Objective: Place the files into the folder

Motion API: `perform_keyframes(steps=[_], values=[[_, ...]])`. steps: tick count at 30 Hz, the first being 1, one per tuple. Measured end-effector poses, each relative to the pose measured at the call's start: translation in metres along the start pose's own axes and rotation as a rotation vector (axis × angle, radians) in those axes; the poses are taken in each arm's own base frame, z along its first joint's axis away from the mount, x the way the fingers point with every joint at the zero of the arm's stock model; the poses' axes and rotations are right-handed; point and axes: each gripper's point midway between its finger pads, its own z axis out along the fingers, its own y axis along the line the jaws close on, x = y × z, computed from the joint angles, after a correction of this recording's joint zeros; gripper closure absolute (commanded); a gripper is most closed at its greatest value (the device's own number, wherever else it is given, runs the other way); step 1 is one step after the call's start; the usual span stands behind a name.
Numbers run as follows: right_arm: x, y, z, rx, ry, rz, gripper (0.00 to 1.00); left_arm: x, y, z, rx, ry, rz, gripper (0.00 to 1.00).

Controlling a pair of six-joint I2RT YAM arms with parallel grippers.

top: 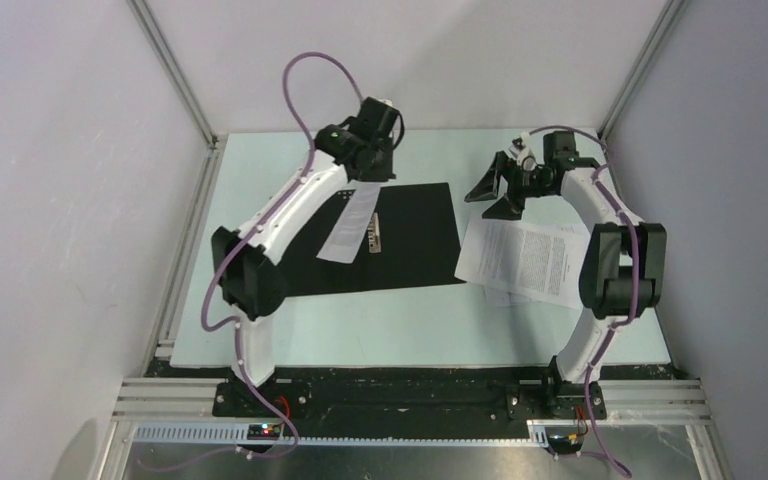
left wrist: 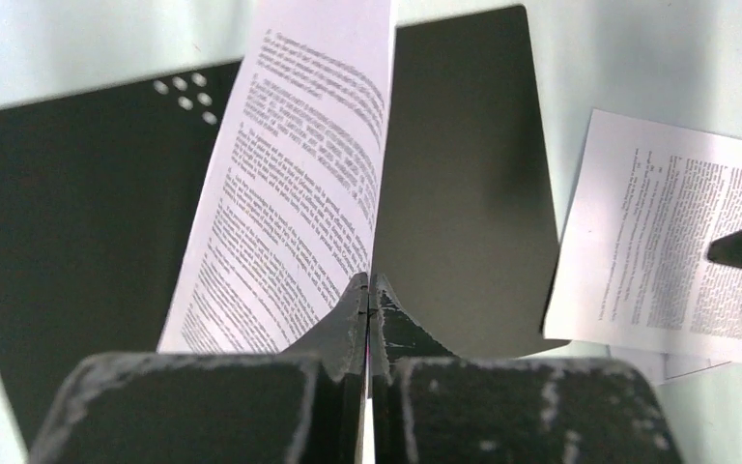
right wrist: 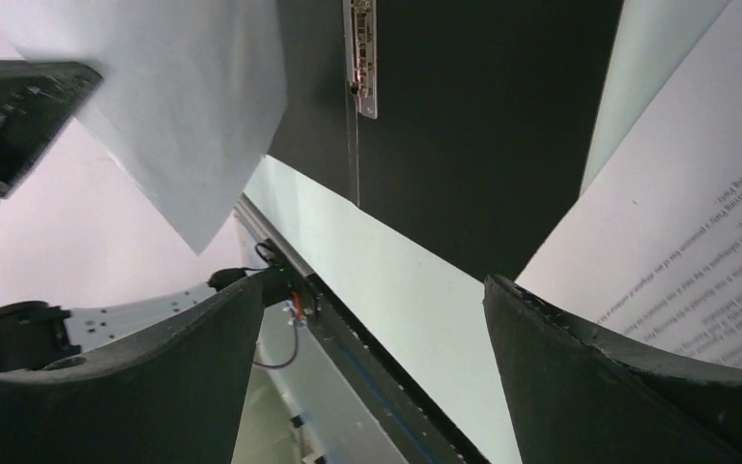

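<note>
The folder [top: 410,240] lies open on the table with its black inside up and a metal clip [right wrist: 360,58] along its hinge. My left gripper [top: 365,175] is shut on the top edge of one printed sheet [top: 350,225], which hangs down over the folder's left half. In the left wrist view the jaws [left wrist: 370,290] meet on that sheet [left wrist: 290,193]. The other files [top: 525,262] lie on the table, overlapping the folder's right edge. My right gripper [top: 495,190] hovers above their far left corner, open with nothing in it [right wrist: 372,285].
The table is a pale mat [top: 390,325] boxed in by grey walls and aluminium posts [top: 175,75]. The two arm bases sit on a black rail [top: 410,395] at the near edge. A corner of a lower sheet [top: 500,298] sticks out beneath the stack.
</note>
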Motion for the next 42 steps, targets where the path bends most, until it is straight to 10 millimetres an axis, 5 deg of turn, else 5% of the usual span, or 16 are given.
perform_keyframes(steps=[5,11,20,22,25,31,35,42], values=[[-0.002,-0.021,0.025,-0.051,0.058,0.088,0.10,0.026,-0.025,0.044,0.006,0.087,-0.078,0.99],[-0.017,-0.022,0.040,-0.119,0.030,0.042,0.07,0.047,-0.063,0.089,0.066,0.161,-0.186,0.86],[-0.028,-0.034,0.093,-0.222,0.011,0.097,0.05,0.042,-0.091,0.097,0.175,0.168,-0.251,0.76],[-0.025,-0.040,0.109,-0.237,0.025,0.137,0.05,0.039,-0.094,0.098,0.202,0.169,-0.251,0.68],[-0.024,-0.043,0.126,-0.266,0.037,0.180,0.05,0.037,-0.096,0.103,0.241,0.170,-0.246,0.39],[-0.026,-0.036,0.146,-0.341,0.046,0.229,0.05,0.031,-0.097,0.110,0.355,0.185,-0.199,0.26],[-0.027,-0.030,0.150,-0.367,0.051,0.244,0.05,0.014,-0.072,0.111,0.376,0.141,-0.156,0.16],[-0.016,-0.045,0.154,-0.280,0.085,0.249,0.08,0.019,0.079,0.095,0.186,0.140,-0.185,0.21]])
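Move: The left hand still pinches the file; the right half of the folder, where it is to lie, has its middle roughly 6 cm right, 5 cm back and 20 cm below. From that hand the clip sits 3 cm left and 4 cm back, the loose stack 32 cm right and 11 cm back. From the right hand the folder's right half is about 14 cm left, 3 cm back and 14 cm lower; the stack is 13 cm right and 9 cm back. Sweep the left gripper right and down, about 11 cm and 9 cm, drawing the pinched file over the folder's right half, then open the fingers wide to let go and swing back left some 15 cm. Meanwhile bring the open right gripper down 11 cm, left and forward, levelling its fingers about 20 degrees, to close above the folder beside the file's right edge. ##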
